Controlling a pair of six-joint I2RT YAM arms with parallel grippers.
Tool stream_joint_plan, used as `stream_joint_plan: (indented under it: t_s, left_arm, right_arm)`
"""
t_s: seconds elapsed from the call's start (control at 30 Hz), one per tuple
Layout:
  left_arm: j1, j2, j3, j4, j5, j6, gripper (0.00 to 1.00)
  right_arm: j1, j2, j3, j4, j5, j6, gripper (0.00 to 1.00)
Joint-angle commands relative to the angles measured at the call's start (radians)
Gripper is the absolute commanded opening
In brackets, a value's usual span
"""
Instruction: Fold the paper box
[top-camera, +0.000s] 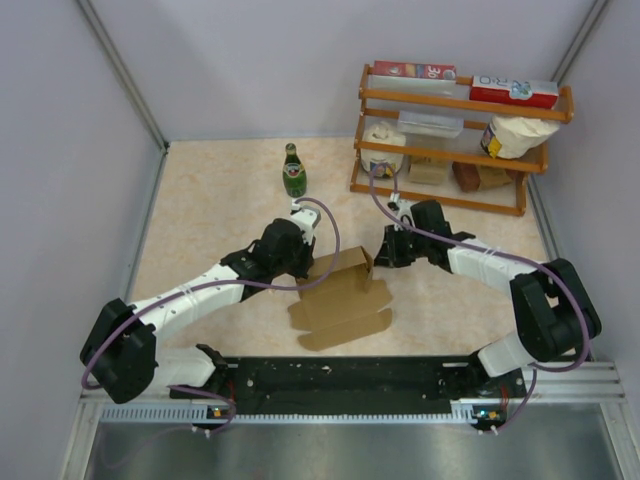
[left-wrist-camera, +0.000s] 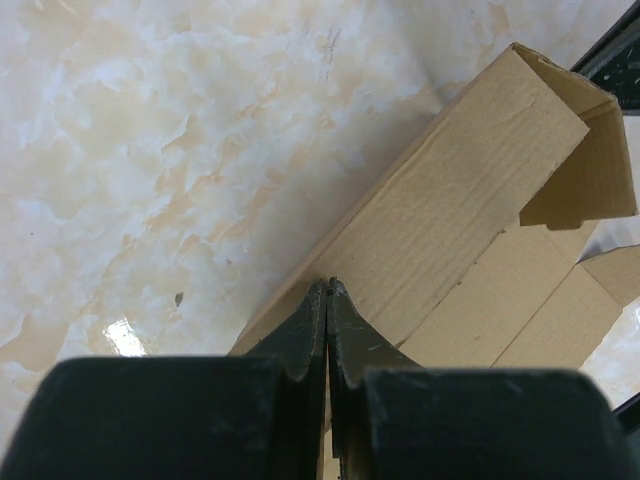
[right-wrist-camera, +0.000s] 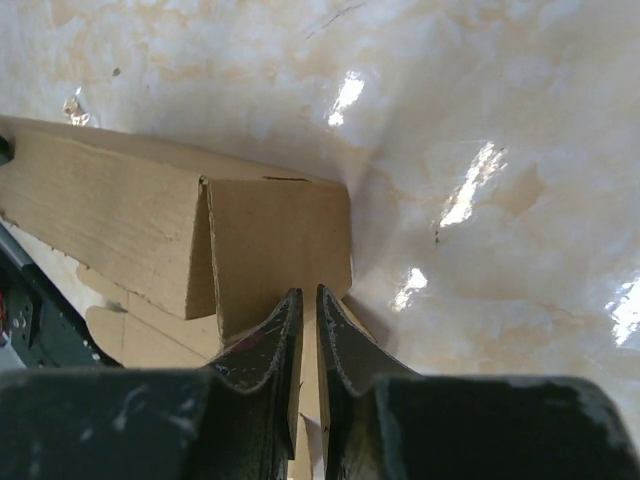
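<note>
The paper box (top-camera: 345, 300) is plain brown cardboard, partly folded, in the middle of the table. Its far long wall stands up and the rest lies flat towards the arms. My left gripper (top-camera: 314, 264) is at the wall's left end. In the left wrist view it (left-wrist-camera: 329, 288) is shut, with its tips against the upright wall (left-wrist-camera: 450, 200). My right gripper (top-camera: 380, 258) is at the box's right end. In the right wrist view its fingers (right-wrist-camera: 309, 295) are nearly shut in front of the raised end flap (right-wrist-camera: 280, 240), with nothing held in the narrow gap.
A green glass bottle (top-camera: 293, 172) stands behind the box. A wooden rack (top-camera: 455, 135) at the back right holds printed cartons, bags and small boxes. Grey walls close in the marble-patterned table on the left, right and back.
</note>
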Motion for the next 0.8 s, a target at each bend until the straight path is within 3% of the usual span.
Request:
stream_joint_plan:
  t_s: [0.0, 0.43, 0.77]
  left_arm:
    - [0.001, 0.002, -0.002, 0.031, 0.013, -0.01, 0.0]
    - [0.001, 0.004, 0.001, 0.027, 0.023, -0.006, 0.0]
    - [0.003, 0.012, 0.001, 0.035, 0.036, -0.006, 0.0]
  right_arm:
    - [0.01, -0.008, -0.036, 0.079, -0.079, -0.035, 0.11]
    - [0.05, -0.022, -0.085, 0.154, -0.102, -0.1, 0.3]
    - [0.06, -0.008, -0.113, 0.277, -0.121, -0.123, 0.36]
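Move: The end flap at the right end of the raised cardboard wall stands about 3 cm to the right hand's left and 2 cm back, about 1 cm below it. The wall's middle is some 9 cm to this hand's left, level fore-and-aft and 1 cm lower; the flat panel lies 10 cm back, 8 cm left and 5 cm down. From the left hand, at the wall's other end, the flap is about 13 cm right, 2 cm ahead and 2 cm lower. The right hand moves back and left about 3 cm, fingers opening partway and pushing the end flap inward. ##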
